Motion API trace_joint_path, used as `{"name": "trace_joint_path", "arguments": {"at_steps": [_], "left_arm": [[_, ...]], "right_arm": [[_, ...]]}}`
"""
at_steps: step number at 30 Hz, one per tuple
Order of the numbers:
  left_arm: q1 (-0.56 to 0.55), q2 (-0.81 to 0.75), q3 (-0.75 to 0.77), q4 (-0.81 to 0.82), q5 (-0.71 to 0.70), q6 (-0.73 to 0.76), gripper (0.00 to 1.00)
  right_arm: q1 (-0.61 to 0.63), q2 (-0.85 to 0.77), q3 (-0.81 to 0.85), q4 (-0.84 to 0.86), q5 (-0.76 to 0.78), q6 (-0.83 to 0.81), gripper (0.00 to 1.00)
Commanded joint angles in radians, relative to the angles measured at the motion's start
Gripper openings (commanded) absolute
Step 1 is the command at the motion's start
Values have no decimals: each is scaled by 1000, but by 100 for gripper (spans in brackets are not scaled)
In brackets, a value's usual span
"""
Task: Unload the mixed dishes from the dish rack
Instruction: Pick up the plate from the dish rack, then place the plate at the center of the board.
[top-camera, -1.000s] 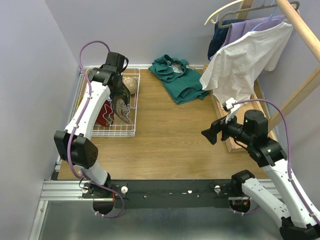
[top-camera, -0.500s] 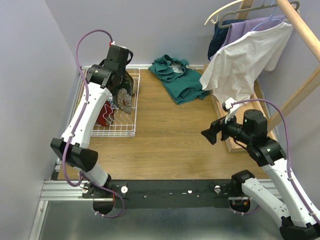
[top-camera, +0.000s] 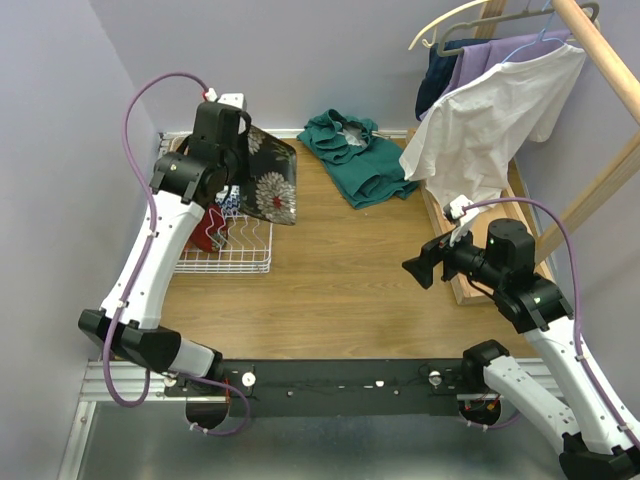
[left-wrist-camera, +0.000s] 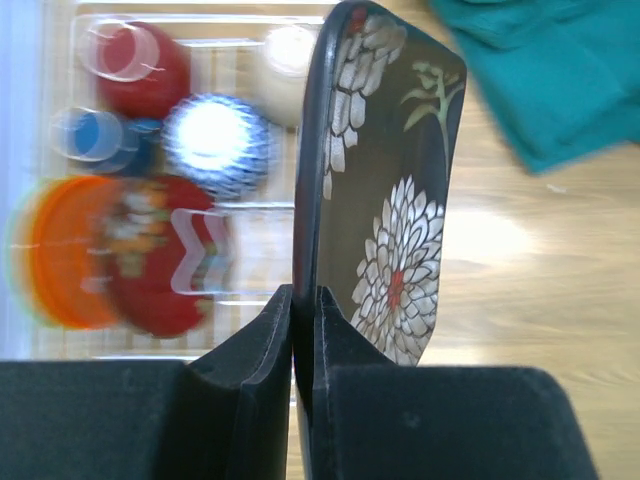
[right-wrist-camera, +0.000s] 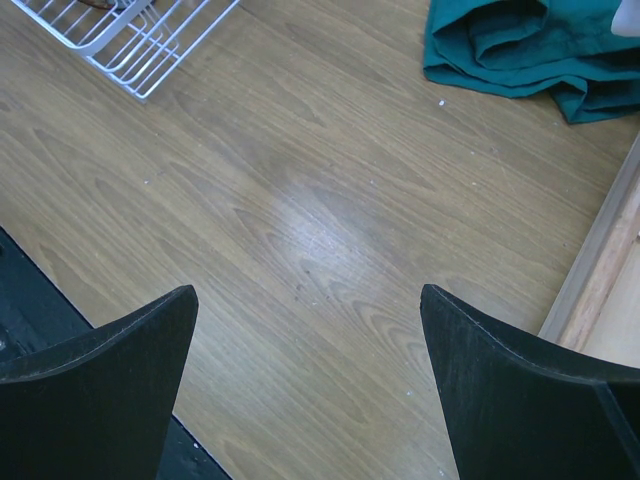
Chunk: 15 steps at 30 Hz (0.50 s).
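My left gripper (top-camera: 243, 168) (left-wrist-camera: 305, 300) is shut on the edge of the black square floral plate (top-camera: 273, 184) (left-wrist-camera: 395, 190). It holds the plate in the air over the right side of the white wire dish rack (top-camera: 236, 261) (left-wrist-camera: 205, 17). In the rack below lie a red cup (left-wrist-camera: 135, 68), a dark-blue mug (left-wrist-camera: 95, 138), a blue-white bowl (left-wrist-camera: 215, 145), a beige bowl (left-wrist-camera: 285, 62), an orange plate (left-wrist-camera: 58, 250) and a red-patterned bowl (left-wrist-camera: 160, 265), all blurred. My right gripper (top-camera: 417, 270) (right-wrist-camera: 310, 320) hangs open above bare wood at the right.
A green cloth (top-camera: 355, 157) (right-wrist-camera: 530, 45) lies bunched at the back middle of the table. A long wooden tray (top-camera: 472, 283) runs along the right side under a hanging white shirt (top-camera: 485, 115). A wall stands close to the rack's left side.
The left arm has lifted the floral plate up out of the rack and swung it right, so its patterned face shows from above. The right arm has not moved.
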Motion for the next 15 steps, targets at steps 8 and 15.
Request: {"name": "trace_joint_path", "arguments": {"at_steps": [8, 15], "left_arm": [[-124, -76, -372, 663, 390, -382, 0], [-239, 18, -529, 915, 350, -523, 0]], "right_arm": [[8, -26, -8, 59, -53, 31, 100], [8, -55, -8, 64, -37, 31, 100]]}}
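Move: The flower plate is already clear of the rack, pinched by its edge in my left hand. The open tabletop it goes to lies roughly 24 cm to that hand's right, a couple of cm back and 32 cm below. The rack's middle is about 7 cm ahead and 7 cm left; its beige bowl is some 12 cm ahead and 4 cm right, and the green cloth about 18 cm ahead and 30 cm right. From my right hand that open spot is about 12 cm ahead, 18 cm left and 22 cm below. I carry the plate off the rack with my left hand, sweeping some 15 cm to my right while sinking about 9 cm, down over the open table. As I go, the wrist rolls about 30 degrees, left side down, and swings a little clockwise. The fingers keep their pinch on the plate's edge. ##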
